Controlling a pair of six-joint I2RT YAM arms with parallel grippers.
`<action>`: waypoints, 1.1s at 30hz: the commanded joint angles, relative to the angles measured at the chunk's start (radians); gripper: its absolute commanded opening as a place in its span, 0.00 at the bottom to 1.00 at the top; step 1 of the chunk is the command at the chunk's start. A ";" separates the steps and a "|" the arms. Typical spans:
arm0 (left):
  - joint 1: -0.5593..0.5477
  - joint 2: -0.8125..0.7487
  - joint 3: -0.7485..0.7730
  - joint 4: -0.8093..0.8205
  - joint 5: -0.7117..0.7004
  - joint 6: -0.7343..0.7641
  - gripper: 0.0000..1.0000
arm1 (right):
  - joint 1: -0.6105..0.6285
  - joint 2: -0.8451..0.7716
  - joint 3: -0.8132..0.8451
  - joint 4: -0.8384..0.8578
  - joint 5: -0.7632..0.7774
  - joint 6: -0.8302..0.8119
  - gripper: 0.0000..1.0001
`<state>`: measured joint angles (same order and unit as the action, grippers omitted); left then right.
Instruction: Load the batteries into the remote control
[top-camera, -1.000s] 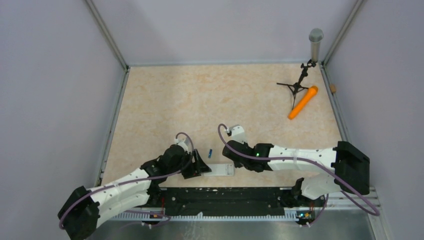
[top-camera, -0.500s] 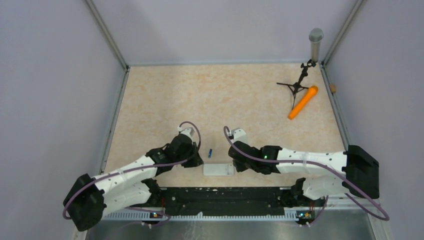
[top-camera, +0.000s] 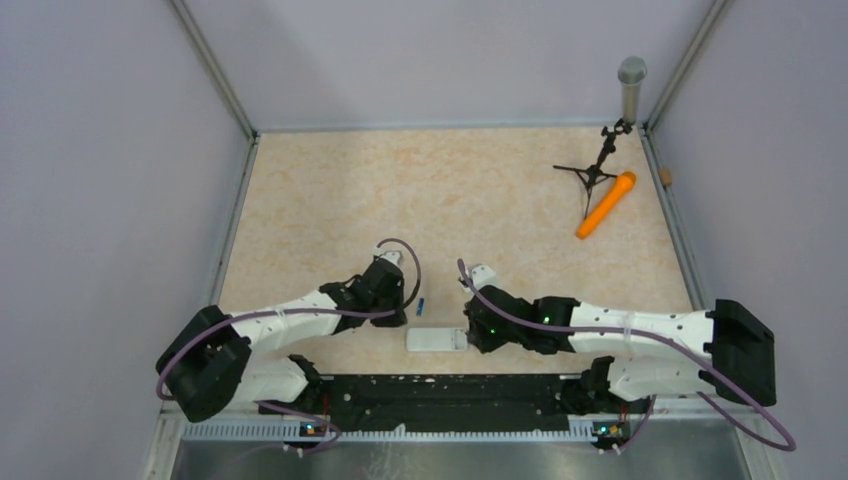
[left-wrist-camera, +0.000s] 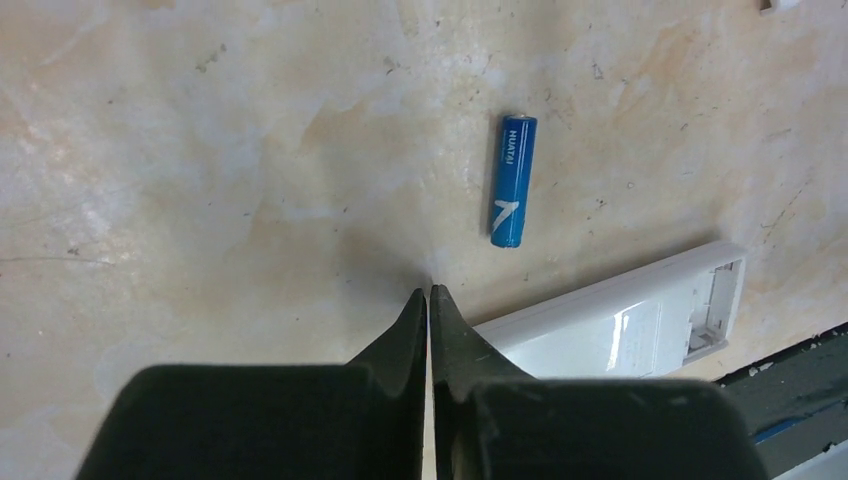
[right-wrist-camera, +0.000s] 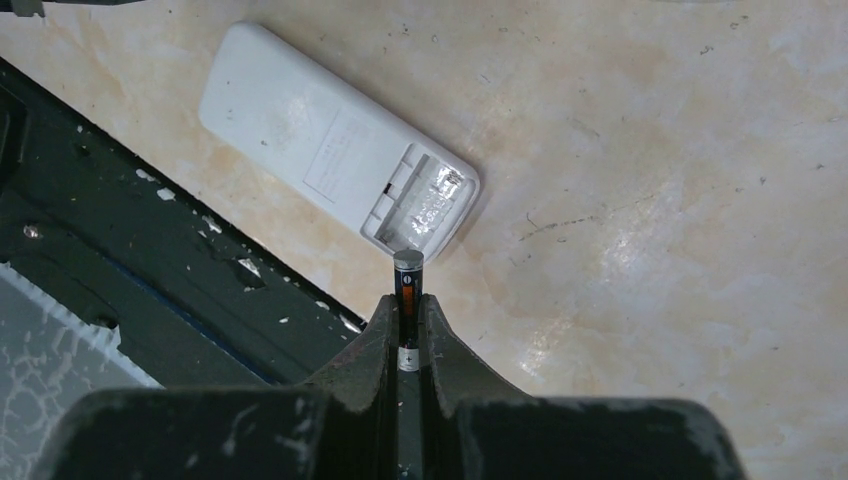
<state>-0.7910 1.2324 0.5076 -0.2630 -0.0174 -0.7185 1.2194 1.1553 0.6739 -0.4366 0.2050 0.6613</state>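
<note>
The white remote control (top-camera: 437, 340) lies back up near the table's front edge, its battery bay open at its right end (right-wrist-camera: 418, 202); it also shows in the left wrist view (left-wrist-camera: 620, 325). The blue battery (top-camera: 421, 304) lies loose on the table just beyond the remote, clear in the left wrist view (left-wrist-camera: 512, 180). My left gripper (left-wrist-camera: 429, 296) is shut and empty, tips near the remote's long edge, short of the blue battery. My right gripper (right-wrist-camera: 408, 303) is shut on the dark battery (right-wrist-camera: 407, 290), held lengthwise, its end close above the open bay.
An orange microphone (top-camera: 606, 204) and a small black tripod stand (top-camera: 592, 172) lie at the far right. A grey microphone (top-camera: 631, 86) stands in the back right corner. A black rail (top-camera: 450, 400) runs along the near edge, right by the remote.
My left gripper has left the remote's left end and moved back toward the blue battery. My right gripper has slid down to the remote's right end.
</note>
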 joint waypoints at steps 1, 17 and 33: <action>-0.003 0.034 0.026 0.034 0.011 0.045 0.00 | -0.008 -0.023 -0.009 0.023 -0.015 -0.008 0.00; -0.067 -0.004 -0.041 0.014 0.133 0.048 0.00 | -0.007 -0.014 -0.034 0.018 -0.040 0.007 0.00; -0.232 0.008 -0.047 0.055 0.131 -0.073 0.00 | -0.008 -0.029 0.003 -0.046 0.009 -0.011 0.00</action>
<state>-1.0103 1.2331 0.4812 -0.2367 0.1158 -0.7544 1.2190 1.1534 0.6350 -0.4683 0.1844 0.6651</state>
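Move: The remote control lies face down and crosswise, its middle about 8 cm right of the left hand and 4 cm back, roughly a centimetre lower; its closed end is right by the fingertips. The blue battery is some 4 cm ahead and 4 cm right of that hand. The black battery, held by the right hand, is about 18 cm right, 7 cm back and 5 cm higher. From the right hand, the remote's middle is roughly 11 cm left, 3 cm ahead and 6 cm below. The remote's closed end is pushed towards the robot by the left hand's shut fingertips: they shift about 1 cm right, then sweep back some 7 cm and farther right to 4 cm in all, staying low, with the wrist turning about 15 degrees clockwise. They end against its left long side. The right hand keeps the black battery pinched while easing down and right under 2 cm each. ##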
